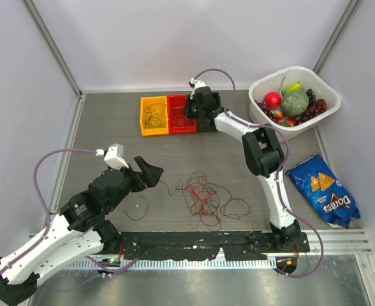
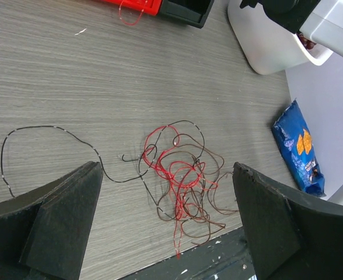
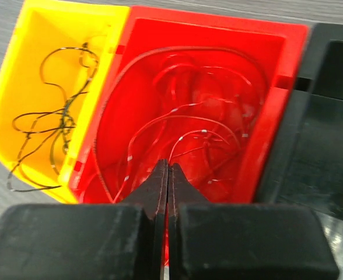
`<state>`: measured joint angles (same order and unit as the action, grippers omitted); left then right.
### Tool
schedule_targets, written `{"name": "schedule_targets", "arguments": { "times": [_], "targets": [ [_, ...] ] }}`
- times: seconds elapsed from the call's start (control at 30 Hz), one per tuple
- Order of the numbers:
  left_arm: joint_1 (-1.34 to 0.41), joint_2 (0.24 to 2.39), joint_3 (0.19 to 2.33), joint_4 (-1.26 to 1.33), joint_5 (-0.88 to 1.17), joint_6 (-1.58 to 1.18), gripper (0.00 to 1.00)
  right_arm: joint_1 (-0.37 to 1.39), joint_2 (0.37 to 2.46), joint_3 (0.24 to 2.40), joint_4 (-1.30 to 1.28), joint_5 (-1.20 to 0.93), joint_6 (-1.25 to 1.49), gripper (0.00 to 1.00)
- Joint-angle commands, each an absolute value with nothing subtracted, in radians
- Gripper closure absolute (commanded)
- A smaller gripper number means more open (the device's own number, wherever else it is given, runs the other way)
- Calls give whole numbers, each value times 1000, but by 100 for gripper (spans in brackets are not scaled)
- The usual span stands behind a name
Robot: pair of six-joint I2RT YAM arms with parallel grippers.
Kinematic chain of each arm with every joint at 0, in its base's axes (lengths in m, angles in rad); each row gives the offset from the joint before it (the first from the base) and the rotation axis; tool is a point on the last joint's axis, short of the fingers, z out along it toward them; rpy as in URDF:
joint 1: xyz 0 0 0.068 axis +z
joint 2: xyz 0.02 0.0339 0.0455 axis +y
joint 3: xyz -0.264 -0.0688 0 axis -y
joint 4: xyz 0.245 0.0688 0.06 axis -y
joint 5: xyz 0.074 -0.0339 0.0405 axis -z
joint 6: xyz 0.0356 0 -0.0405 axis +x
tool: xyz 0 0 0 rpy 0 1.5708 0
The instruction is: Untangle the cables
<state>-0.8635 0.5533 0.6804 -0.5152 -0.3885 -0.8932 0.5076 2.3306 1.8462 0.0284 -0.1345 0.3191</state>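
Observation:
A tangle of thin red and dark brown cables (image 1: 203, 197) (image 2: 180, 172) lies on the grey table near the front rail. One black cable (image 2: 43, 128) trails off it to the left. My left gripper (image 1: 146, 177) (image 2: 165, 169) hovers left of the tangle, open and holding nothing. The right gripper (image 1: 192, 105) (image 3: 167, 166) is shut above the red bin (image 1: 181, 115) (image 3: 218, 29), which holds loose red cables (image 3: 183, 111). One red strand runs up to its tips; I cannot tell if it is pinched. Black cables (image 3: 55, 122) lie in the yellow bin (image 1: 154, 115) (image 3: 43, 35).
A black bin (image 3: 329, 116) adjoins the red one on the right. A white basket (image 1: 264, 83) of fruit stands at the back right. A blue chip bag (image 1: 321, 191) (image 2: 303, 151) lies at the right. A black rail (image 1: 206, 242) runs along the near edge.

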Motion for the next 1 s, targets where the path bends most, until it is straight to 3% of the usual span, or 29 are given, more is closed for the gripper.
{"name": "schedule_targets", "arguments": {
  "times": [0.0, 0.27, 0.4, 0.47, 0.6, 0.97],
  "targets": [
    [-862, 535, 677, -494, -382, -920, 3, 509, 2272, 1903, -41, 36, 262, 99],
    [-862, 520, 686, -523, -371, -931, 3, 511, 2463, 2224, -204, 15, 221, 99],
    [-862, 506, 669, -511, -371, -946, 3, 518, 2473, 2270, -282, 15, 207, 87],
    [-864, 509, 658, -499, -365, -954, 3, 523, 2433, 2266, -304, 15, 201, 72],
    [-862, 529, 666, -497, -354, -954, 3, 526, 2375, 2257, -348, 15, 198, 58],
    [-864, 541, 673, -494, -331, -968, 3, 540, 2260, 2178, -426, 81, 153, 38]
  ]
}}
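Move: The right hand, shut on the red cable, is just above the red bin, whose middle is about 1 cm ahead, 2 cm left and 7 cm below. At roughly the same depth, the yellow bin's middle is some 12 cm left and the black bin's about 8 cm right. From the left hand the red bin lies some 37 cm ahead, 7 cm right and 19 cm below. The right hand swings about 4 cm forward over the red bin, then back, opening to release the red cable. ##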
